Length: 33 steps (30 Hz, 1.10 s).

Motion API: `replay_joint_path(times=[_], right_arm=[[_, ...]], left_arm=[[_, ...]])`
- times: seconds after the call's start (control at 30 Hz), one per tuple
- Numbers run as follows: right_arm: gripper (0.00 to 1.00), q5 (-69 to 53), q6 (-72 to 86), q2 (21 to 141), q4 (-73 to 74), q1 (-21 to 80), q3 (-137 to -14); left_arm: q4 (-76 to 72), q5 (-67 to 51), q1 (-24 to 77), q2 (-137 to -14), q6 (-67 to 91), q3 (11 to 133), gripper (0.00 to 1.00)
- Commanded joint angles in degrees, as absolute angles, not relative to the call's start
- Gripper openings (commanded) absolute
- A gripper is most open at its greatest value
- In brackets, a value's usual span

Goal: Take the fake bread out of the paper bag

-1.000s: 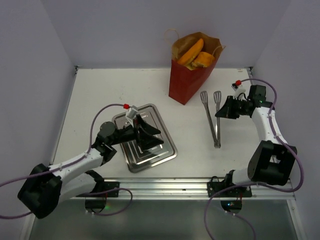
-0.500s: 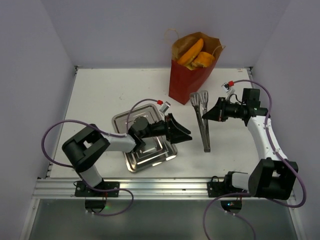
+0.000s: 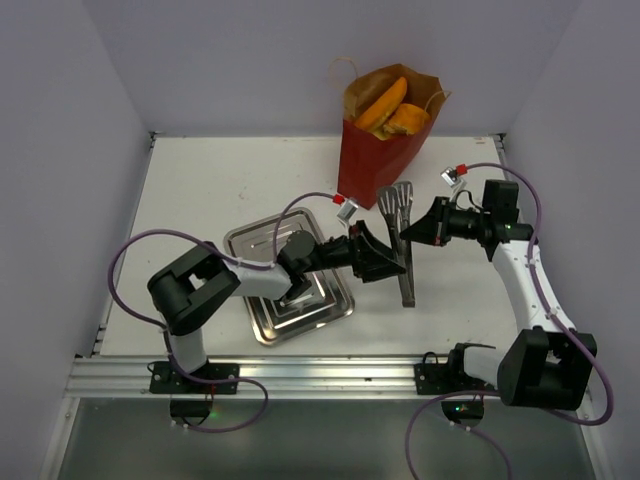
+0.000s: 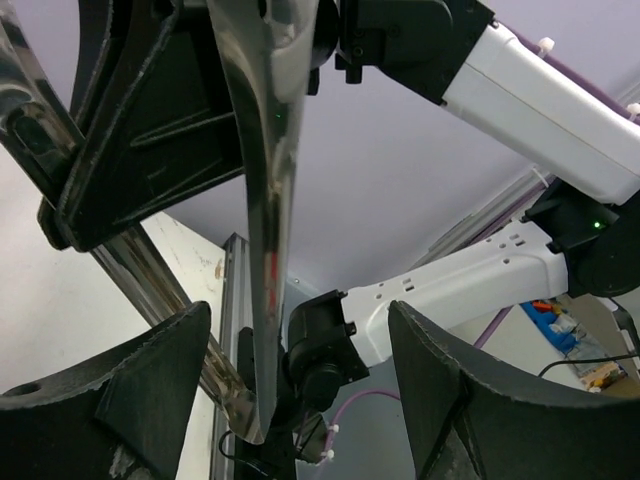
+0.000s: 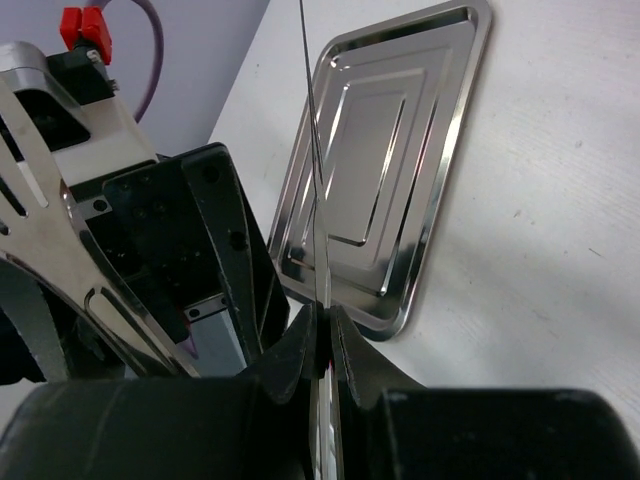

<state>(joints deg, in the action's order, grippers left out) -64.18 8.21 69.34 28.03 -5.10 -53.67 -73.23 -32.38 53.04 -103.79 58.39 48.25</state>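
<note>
The dark red paper bag (image 3: 368, 165) stands upright at the back of the table, with orange fake bread (image 3: 385, 104) sticking out of its open top. Metal tongs (image 3: 403, 245) are raised in front of the bag. My right gripper (image 3: 416, 231) is shut on one thin arm of the tongs (image 5: 317, 180), pinched at the fingertips (image 5: 322, 330). My left gripper (image 3: 393, 263) reaches in from the left. Its jaws stand apart around a tongs arm (image 4: 265, 200), which passes between the two black fingers (image 4: 125, 400) without being clamped.
A silver metal tray (image 3: 268, 242) lies under the left arm, also in the right wrist view as the tray (image 5: 390, 190). The slotted tongs heads (image 3: 397, 196) are close to the bag's front. The two arms nearly meet at the tongs. White walls close in the table.
My left arm swung right, off the tray and over to the tongs, its jaws narrowing a little. My right gripper carried the tongs left and up toward the bag.
</note>
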Motion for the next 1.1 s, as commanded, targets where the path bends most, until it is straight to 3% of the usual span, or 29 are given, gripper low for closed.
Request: replay_joint_path(times=[0.0,0.1,0.3,0.47,0.53,0.6,0.63,0.73,0.83,1.07], right_arm=[[0.0,-67.1,10.5,67.2,23.9,-4.7,-52.5],[0.0,-66.8,11.2,66.8,23.0,-4.5,-51.9],[0.0,-66.7,11.2,66.7,22.8,-4.6,-51.9],[0.0,-67.6,10.5,66.2,22.5,-4.5,-51.5],[0.07,-68.5,9.4,65.9,22.6,-4.6,-51.5],[0.29,-68.2,7.1,65.3,24.2,-4.6,-51.9],[0.46,-67.9,5.6,65.1,25.4,-4.6,-52.1],[0.71,-64.1,-1.9,64.3,31.4,-4.5,-55.0],[0.8,-62.1,-6.4,62.7,34.1,-4.6,-56.2],[0.84,-57.1,-10.6,59.4,35.2,-6.1,-57.0]], left_arm=[[-79.4,-30.8,53.5,-105.2,57.0,51.4,0.74],[-79.4,-31.5,53.6,-106.1,57.4,53.3,0.67],[-80.7,-33.4,53.8,-107.3,58.6,55.1,0.21],[-80.6,-33.5,53.8,-107.0,58.4,54.5,0.0],[-80.5,-33.5,53.8,-106.5,58.0,54.2,0.0],[-80.0,-33.5,53.8,-105.7,57.6,53.7,0.0],[-78.8,-33.4,53.8,-105.3,56.6,53.5,0.0],[-75.7,-33.7,53.7,-103.2,54.2,52.5,0.0],[-71.0,-34.0,53.6,-100.4,51.1,50.6,0.0],[-56.2,-33.1,50.8,-89.3,44.0,45.0,0.0]])
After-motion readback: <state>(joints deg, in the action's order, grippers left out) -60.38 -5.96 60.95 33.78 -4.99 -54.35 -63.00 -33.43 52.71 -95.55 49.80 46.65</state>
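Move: The tongs, which the right hand still pinches, have their middle about 2 cm right of the left hand point and 2 cm ahead of it, at about its height, and some 2 cm back from the right hand point. From the left hand, the metal tray lies about 22 cm to the left, 4 cm ahead and 22 cm below. The paper bag is straight ahead some 28 cm, its middle about 8 cm lower. The left hand eases about 1.5 cm right, rising slightly, as its open fingers close on the tongs below the right hand's hold, keeps its grip, then carries the tongs about 3 cm left and a little back. The right hand keeps its pinch until the left has shut, drifting slightly back, then opens wide and lets go, backing some 1.5 cm away to the right and up while its wrist rolls about 15 to 20 degrees. ##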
